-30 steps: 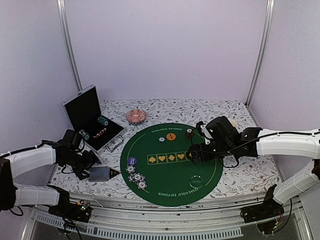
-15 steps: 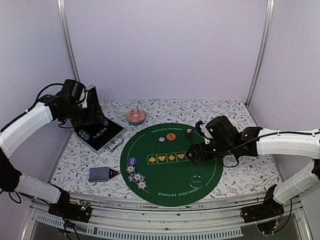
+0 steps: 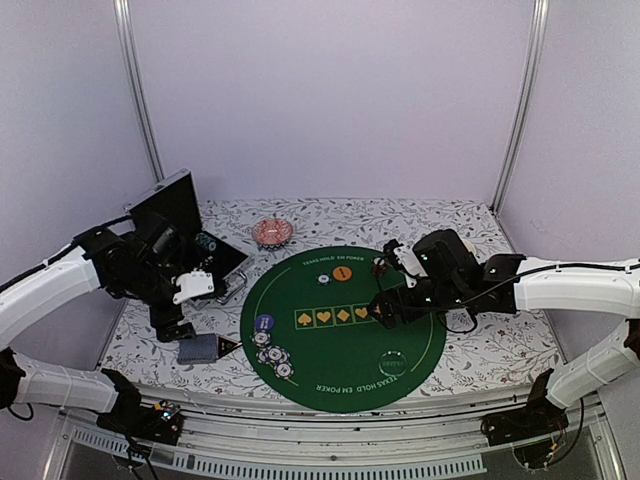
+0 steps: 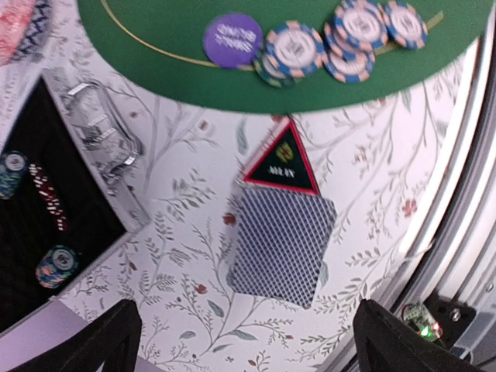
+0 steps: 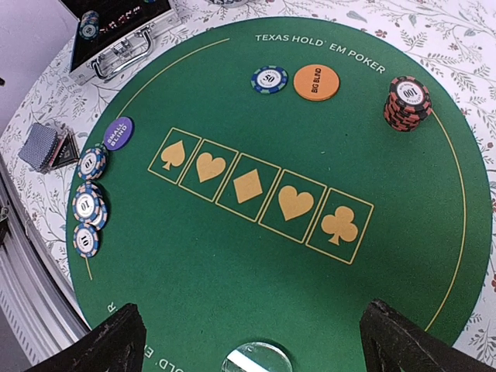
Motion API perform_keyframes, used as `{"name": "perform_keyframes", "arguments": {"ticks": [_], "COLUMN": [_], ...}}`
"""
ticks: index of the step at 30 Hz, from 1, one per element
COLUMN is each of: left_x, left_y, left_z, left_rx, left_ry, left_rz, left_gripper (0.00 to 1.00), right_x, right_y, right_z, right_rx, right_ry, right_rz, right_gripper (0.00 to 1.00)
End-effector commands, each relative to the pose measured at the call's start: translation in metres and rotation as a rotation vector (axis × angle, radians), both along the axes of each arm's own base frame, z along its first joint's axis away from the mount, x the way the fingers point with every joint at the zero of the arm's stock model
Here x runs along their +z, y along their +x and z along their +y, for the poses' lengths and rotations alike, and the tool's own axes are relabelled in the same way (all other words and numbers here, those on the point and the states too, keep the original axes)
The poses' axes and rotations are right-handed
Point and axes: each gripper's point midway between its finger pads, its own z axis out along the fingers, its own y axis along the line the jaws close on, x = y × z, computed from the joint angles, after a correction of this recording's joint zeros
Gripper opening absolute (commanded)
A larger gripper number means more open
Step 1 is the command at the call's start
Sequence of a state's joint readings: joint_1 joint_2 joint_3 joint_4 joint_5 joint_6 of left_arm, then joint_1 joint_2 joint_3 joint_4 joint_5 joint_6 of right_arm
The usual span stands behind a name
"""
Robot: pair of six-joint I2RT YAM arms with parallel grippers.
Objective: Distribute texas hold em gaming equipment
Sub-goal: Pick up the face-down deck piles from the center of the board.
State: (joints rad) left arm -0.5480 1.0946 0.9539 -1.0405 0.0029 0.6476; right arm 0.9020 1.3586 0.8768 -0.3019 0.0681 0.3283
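Note:
A deck of playing cards [image 4: 283, 244] with grey-blue backs lies on the flowered cloth, left of the green mat [image 3: 340, 350]. A red-edged triangle marker [image 4: 283, 159] touches its far end. My left gripper [image 4: 248, 341] hangs open above the deck's near end, holding nothing. Blue-and-white poker chips [image 4: 341, 39] and a purple small-blind disc [image 4: 232, 39] sit at the mat's left edge. My right gripper [image 5: 260, 341] is open and empty over the mat's right part. An orange big-blind disc [image 5: 316, 81], a blue chip [image 5: 269, 79] and a red chip stack [image 5: 408, 102] lie at the far side.
An open black case [image 3: 185, 240] with chips in it stands at the back left, its handle [image 4: 101, 132] towards the mat. A pink dish [image 3: 272, 232] sits behind the mat. A clear disc [image 5: 257, 360] rests near the mat's front edge. The table's front rail [image 4: 465, 232] is close to the deck.
My left arm lifted from beside the deck up to the case, then came back down over the cloth above the deck, its jaws widening. The right arm barely shifted.

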Motion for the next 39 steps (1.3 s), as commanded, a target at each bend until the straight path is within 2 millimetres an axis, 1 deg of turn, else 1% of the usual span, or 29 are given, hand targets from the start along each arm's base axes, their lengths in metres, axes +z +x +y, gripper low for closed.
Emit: {"name": "perform_keyframes", "arguments": {"ticks": [1,3,5,7,9,12,13,15,17,20,25,28,30,35,39], "left_x": [-0.028,-0.037,-0.054,-0.068,-0.071,-0.077,-0.082,-0.089,-0.09,-0.088,-0.094,-0.089,-0.088,-0.096,-0.095], "left_y": [-0.024,-0.022,-0.027,-0.025,-0.021,-0.027,-0.028,-0.025,-0.022,-0.024,-0.02,-0.017,-0.014,-0.009,-0.01], "left_z": [0.026,0.029,0.035,0.042,0.038,0.031,0.033,0.037,0.035,0.027,0.026,0.021,0.023,0.022,0.019], "left_rx": [-0.194,-0.205,-0.251,-0.269,-0.281,-0.3,-0.307,-0.308,-0.31,-0.317,-0.304,-0.283,-0.278,-0.272,-0.261], "left_ry": [0.129,0.131,0.179,0.228,0.215,0.164,0.172,0.2,0.192,0.155,0.161,0.144,0.154,0.172,0.162], "left_rz": [0.064,0.055,0.081,0.079,0.068,0.093,0.1,0.08,0.069,0.099,0.127,0.137,0.142,0.165,0.201], "left_gripper": [0.98,0.98,0.98,0.98,0.98,0.98,0.98,0.98,0.98,0.98,0.98,0.98,0.98,0.98,0.98], "right_x": [0.015,0.016,0.017,0.019,0.021,0.023,0.023,0.023,0.023,0.022,0.02,0.019,0.018,0.018,0.018], "right_y": [-0.003,-0.003,-0.005,-0.006,-0.006,-0.007,-0.007,-0.008,-0.008,-0.008,-0.008,-0.009,-0.01,-0.01,-0.011], "right_z": [0.003,0.001,0.0,-0.001,-0.002,-0.004,-0.005,-0.005,-0.004,-0.003,-0.003,-0.003,-0.004,-0.004,-0.005], "right_rx": [0.037,0.031,0.026,0.023,0.022,0.017,0.014,0.014,0.017,0.023,0.025,0.028,0.026,0.029,0.031], "right_ry": [0.054,0.065,0.077,0.09,0.097,0.102,0.104,0.107,0.111,0.108,0.108,0.111,0.111,0.112,0.111], "right_rz": [-0.043,-0.047,-0.05,-0.053,-0.055,-0.059,-0.061,-0.063,-0.063,-0.062,-0.06,-0.056,-0.055,-0.06,-0.064], "right_gripper": [0.99,0.99,0.99,0.99,0.99,0.99,0.99,0.99,0.99,0.99,0.99,0.99,0.99,0.99,0.99]}}
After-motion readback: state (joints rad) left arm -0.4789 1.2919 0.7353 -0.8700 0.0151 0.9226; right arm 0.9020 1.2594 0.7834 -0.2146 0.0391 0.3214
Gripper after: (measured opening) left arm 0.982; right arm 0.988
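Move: The face-down deck lies almost straight below the open left hand, about 13 cm down, a centimetre or so back and to the left. From that hand, the ALL IN triangle is some 7 cm to the right and 1 cm back; the SMALL BLIND button about 15 cm to the right and 6 cm ahead; the chip case's handle roughly 16 cm ahead and 7 cm to the right. From the right hand, the deck is about 44 cm left and 2 cm back. Towards the deck beside the ALL IN triangle the left hand sinks about 10 cm, quickly at first, swinging slightly left and back, then slowly, easing a little right and forward again. The wrist tilts until the fingers point nearly straight down and turns about 10 degrees clockwise; the wide-open fingers come to either side above the deck, without visible contact. ##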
